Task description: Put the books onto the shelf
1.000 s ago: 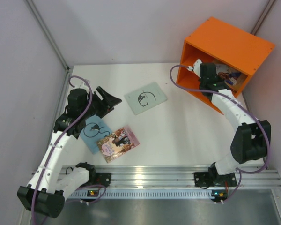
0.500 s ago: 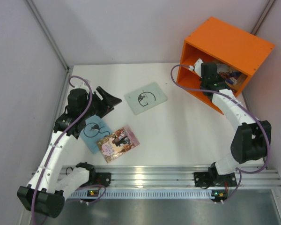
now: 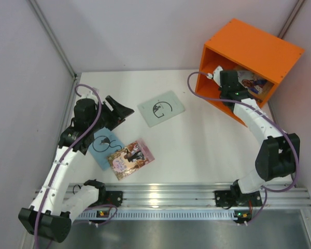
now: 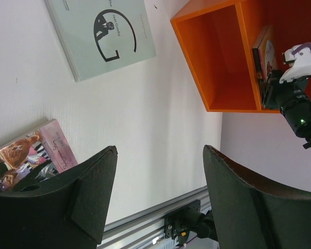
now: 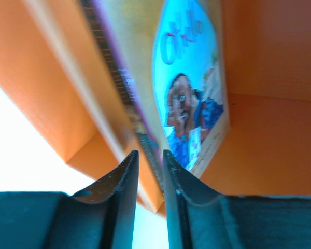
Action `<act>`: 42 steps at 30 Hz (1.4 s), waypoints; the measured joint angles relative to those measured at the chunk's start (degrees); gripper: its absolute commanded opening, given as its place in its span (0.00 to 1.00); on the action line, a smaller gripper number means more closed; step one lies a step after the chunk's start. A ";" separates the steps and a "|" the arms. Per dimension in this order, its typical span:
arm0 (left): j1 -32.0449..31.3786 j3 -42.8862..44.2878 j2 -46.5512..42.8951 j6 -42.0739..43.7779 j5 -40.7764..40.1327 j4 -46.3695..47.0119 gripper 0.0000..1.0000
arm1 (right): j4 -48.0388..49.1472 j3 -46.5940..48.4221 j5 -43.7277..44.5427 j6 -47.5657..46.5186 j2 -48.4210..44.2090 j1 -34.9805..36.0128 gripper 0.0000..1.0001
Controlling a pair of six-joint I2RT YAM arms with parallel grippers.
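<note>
The orange shelf stands at the far right, open side facing the table. My right gripper reaches into its compartment. An illustrated book lies there flat, its spine between my right gripper tips. The jaws stand narrowly open, and a sliver of shelf shows beside the spine. On the table lie a pale green book, a light blue book and a pink illustrated book. My left gripper hovers open and holds nothing, just left of the green book.
White walls close in the table on the left, back and right. The aluminium rail with both arm bases runs along the near edge. The right arm's cable loops in front of the shelf opening.
My right gripper's jaws have parted a little around the book's spine, and its wrist has edged slightly left at the shelf opening. The left gripper and the table books have stayed put.
</note>
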 measured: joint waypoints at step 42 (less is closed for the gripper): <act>0.94 -24.74 -1.51 3.04 -12.02 -3.26 0.00 | 14.91 -11.85 -60.98 65.79 12.22 31.67 0.78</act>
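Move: The pink picture book lies about 10 cm back of the left hand, 2 cm to its left and 27 cm below; from the right hand it is some 26 cm back, 49 cm to the left and 22 cm below. Beside it, the blue book is about 11 cm to its left and 5 cm farther out. The grey-green book is about 13 cm to its right and 22 cm farther out, or some 4 cm back and 36 cm left of the right hand. The right hand backs out of the shelf's upper compartment and sweeps about 40 cm left and 18 cm back towards the pink book, first arching up some 7 cm, then sinking to end about 16 cm lower, rolling left side up by roughly 75 degrees, tipping down and opening wide. The left hand first eases slightly forward, then drops about 19 cm with a small shift back and left, tips down and shuts its empty fingers above the pink book's left part; neither hand touches the pink book yet. ##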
